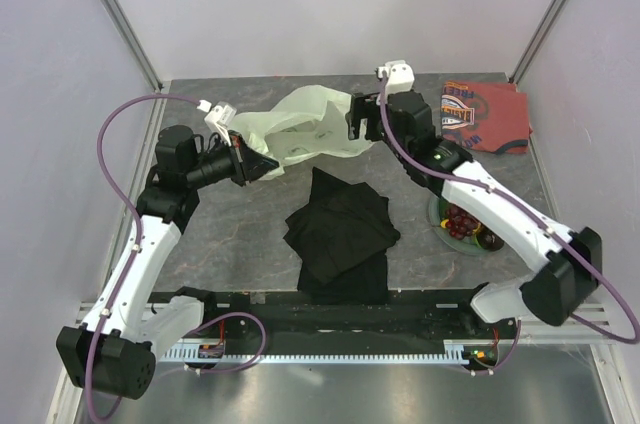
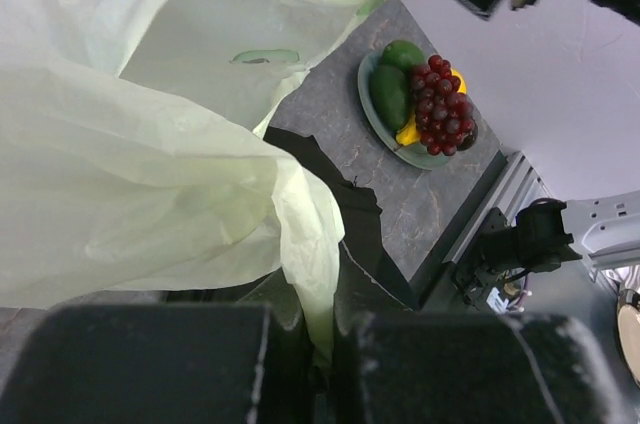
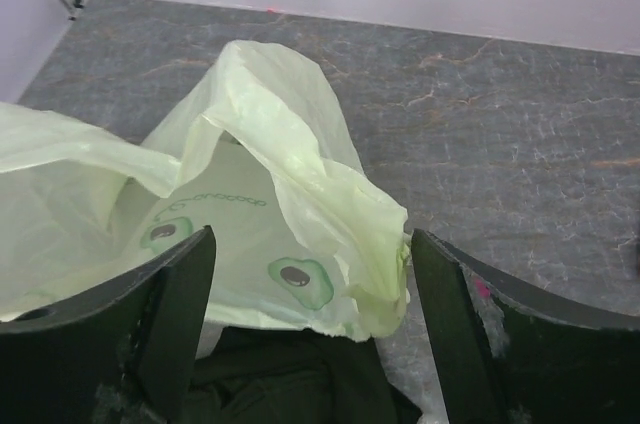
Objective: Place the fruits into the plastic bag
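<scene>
The pale yellow-green plastic bag (image 1: 300,129) with avocado prints is held up in the air over the back centre of the table. My left gripper (image 1: 262,166) is shut on a fold of the bag (image 2: 300,234), pinched between the jaws at the left gripper (image 2: 325,344). My right gripper (image 1: 358,119) hangs open over the bag's right edge (image 3: 350,234), its fingers standing wide on either side without touching it. The fruits sit on a grey-green plate (image 2: 372,119) on the right: a dark red grape bunch (image 2: 443,109), green fruits (image 2: 390,94) and a yellow fruit (image 2: 408,132). The right arm partly hides them (image 1: 462,224) from above.
A folded black cloth (image 1: 340,234) lies mid-table, its edge reaching under the bag (image 3: 290,384). A red-orange patterned cloth (image 1: 485,116) sits in the back right corner. Pale walls enclose the table on three sides.
</scene>
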Controlling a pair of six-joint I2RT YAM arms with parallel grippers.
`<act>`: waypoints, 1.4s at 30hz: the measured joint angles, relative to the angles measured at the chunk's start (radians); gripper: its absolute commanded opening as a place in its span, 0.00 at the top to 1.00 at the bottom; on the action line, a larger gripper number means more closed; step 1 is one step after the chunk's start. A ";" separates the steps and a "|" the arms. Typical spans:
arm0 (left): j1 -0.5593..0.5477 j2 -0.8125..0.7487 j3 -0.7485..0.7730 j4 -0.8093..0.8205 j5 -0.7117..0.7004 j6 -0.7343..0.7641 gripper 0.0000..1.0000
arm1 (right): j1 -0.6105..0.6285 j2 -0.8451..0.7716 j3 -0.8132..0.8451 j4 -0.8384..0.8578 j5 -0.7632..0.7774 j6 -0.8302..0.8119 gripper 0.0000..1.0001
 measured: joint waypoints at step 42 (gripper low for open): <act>0.003 -0.002 0.000 -0.010 -0.048 0.001 0.98 | -0.278 -0.173 -0.304 -0.714 0.294 0.146 0.55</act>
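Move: The grapes lie some 25 cm to the right hand's right, 10 cm nearer the base and 25 cm below it. The lemon is 8 cm right of the grapes, the far avocado about 5 cm beyond them and 3 cm right; the folded red cloth lies 14 cm ahead of the hand and 30 cm right. The bag's right corner is right at the open fingers, some 2 cm below the hand point. From the left hand the grapes are about 48 cm right, 3 cm back. The plastic bag's right corner, already let go, is left behind as the right hand draws back about 10 cm and rises 5 cm while moving right, then sweeps on right and down over the fruit plate, ending low above the grapes. On the way the wrist tips down and turns clockwise, each some 35 degrees, and the wide-open fingers close to about half. The left hand keeps its pinch on the bag, almost still. ##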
